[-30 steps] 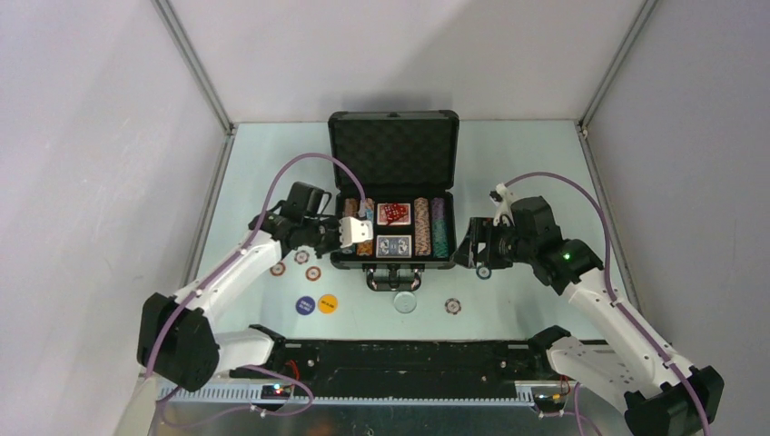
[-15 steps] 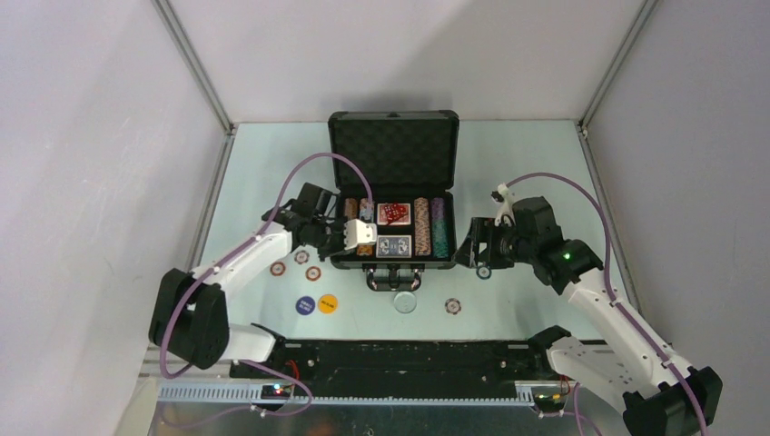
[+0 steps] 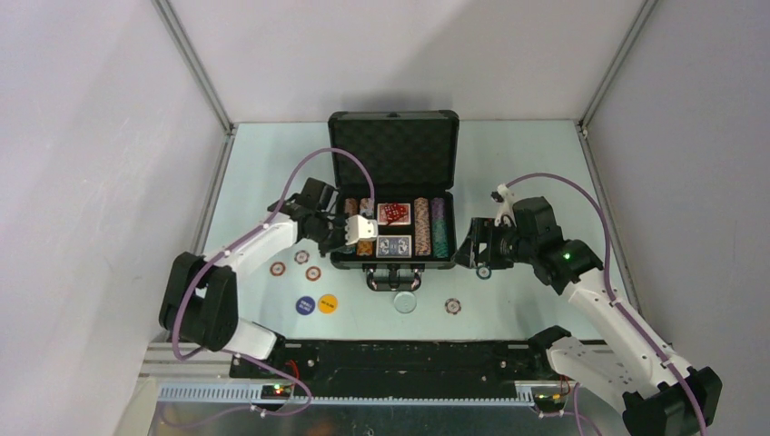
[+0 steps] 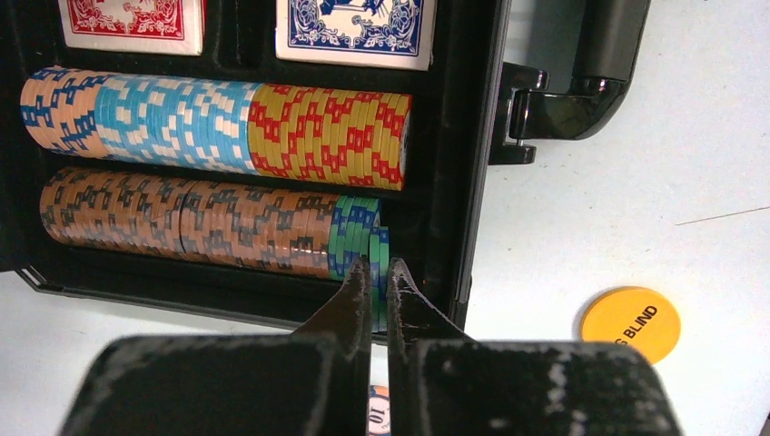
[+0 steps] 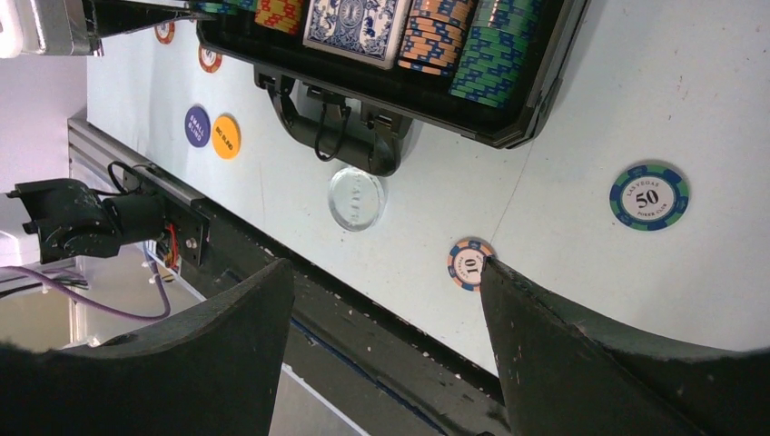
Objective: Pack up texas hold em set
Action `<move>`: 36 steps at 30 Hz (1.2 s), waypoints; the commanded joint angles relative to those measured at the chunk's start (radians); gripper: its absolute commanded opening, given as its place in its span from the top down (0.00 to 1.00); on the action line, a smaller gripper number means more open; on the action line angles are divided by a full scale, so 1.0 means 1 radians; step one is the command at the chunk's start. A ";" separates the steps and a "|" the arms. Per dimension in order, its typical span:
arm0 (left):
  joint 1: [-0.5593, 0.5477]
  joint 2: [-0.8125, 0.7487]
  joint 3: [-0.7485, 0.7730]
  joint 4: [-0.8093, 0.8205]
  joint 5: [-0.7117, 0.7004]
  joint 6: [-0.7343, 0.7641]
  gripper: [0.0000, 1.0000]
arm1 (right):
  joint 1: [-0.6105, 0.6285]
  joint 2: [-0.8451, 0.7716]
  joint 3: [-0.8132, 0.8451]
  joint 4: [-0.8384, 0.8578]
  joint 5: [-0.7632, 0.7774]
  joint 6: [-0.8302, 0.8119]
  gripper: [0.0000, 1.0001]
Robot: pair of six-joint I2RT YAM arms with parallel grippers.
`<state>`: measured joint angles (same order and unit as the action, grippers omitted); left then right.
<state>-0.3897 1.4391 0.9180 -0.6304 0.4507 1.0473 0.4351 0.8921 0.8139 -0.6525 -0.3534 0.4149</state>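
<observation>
The black case [image 3: 392,150] lies open, its tray holding rows of striped chips [image 4: 227,123], a red deck [image 3: 393,213] and a blue deck [image 3: 394,245]. My left gripper [image 3: 361,227] hangs over the tray's left rows. In the left wrist view my left gripper [image 4: 379,263] is shut on a green chip [image 4: 379,300] standing on edge at the near end of the brown row [image 4: 182,227]. My right gripper [image 3: 472,252] hovers just right of the case, open and empty. A "10" chip [image 5: 469,263] lies on the table by one right finger.
Loose on the table are three chips [image 3: 313,272] left of the case, a blue button [image 3: 305,305], an orange button [image 3: 328,303], a clear disc [image 3: 405,302], a chip [image 3: 453,306] and a green "50" chip [image 5: 648,196]. The case handle [image 3: 393,277] faces the arms.
My left gripper has moved lower over the left chip rows. The right arm has not moved.
</observation>
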 commanded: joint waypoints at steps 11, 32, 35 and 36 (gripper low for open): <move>0.002 0.036 0.036 0.024 0.002 0.041 1.00 | -0.005 -0.015 -0.007 0.023 -0.018 -0.005 0.21; -0.029 0.044 0.011 0.071 -0.064 0.033 0.73 | -0.004 -0.034 -0.022 0.021 -0.019 -0.001 0.21; -0.033 0.034 0.004 0.071 -0.058 0.033 0.72 | -0.006 -0.037 -0.025 0.020 -0.019 -0.002 0.21; -0.034 0.031 0.003 0.071 -0.056 0.033 0.71 | -0.007 -0.038 -0.025 0.019 -0.019 -0.001 0.21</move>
<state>-0.4160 1.4910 0.9283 -0.5861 0.3946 1.0569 0.4343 0.8730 0.7937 -0.6533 -0.3573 0.4152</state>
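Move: At the left hand's fingertips are pinched green chips; the green front end of the far-left chip row, where they belong, lies about 1 cm ahead, 1 cm right and 1 cm below. The yellow-and-red chips sit some 3 cm ahead and 5 cm right, the blue card deck 1 cm ahead and 11 cm right, at about that height. From the right hand, that green row end is roughly 27 cm left, 6 cm ahead and 11 cm below. Lowering the already pinched green chips about 1 cm into the slot at the near end of the leftmost row, the left hand pauses, then opens its fingers to roughly a quarter. As they part it eases some 1 cm forward towards the row, the near finger staying against the loosened chips and nudging them along. ##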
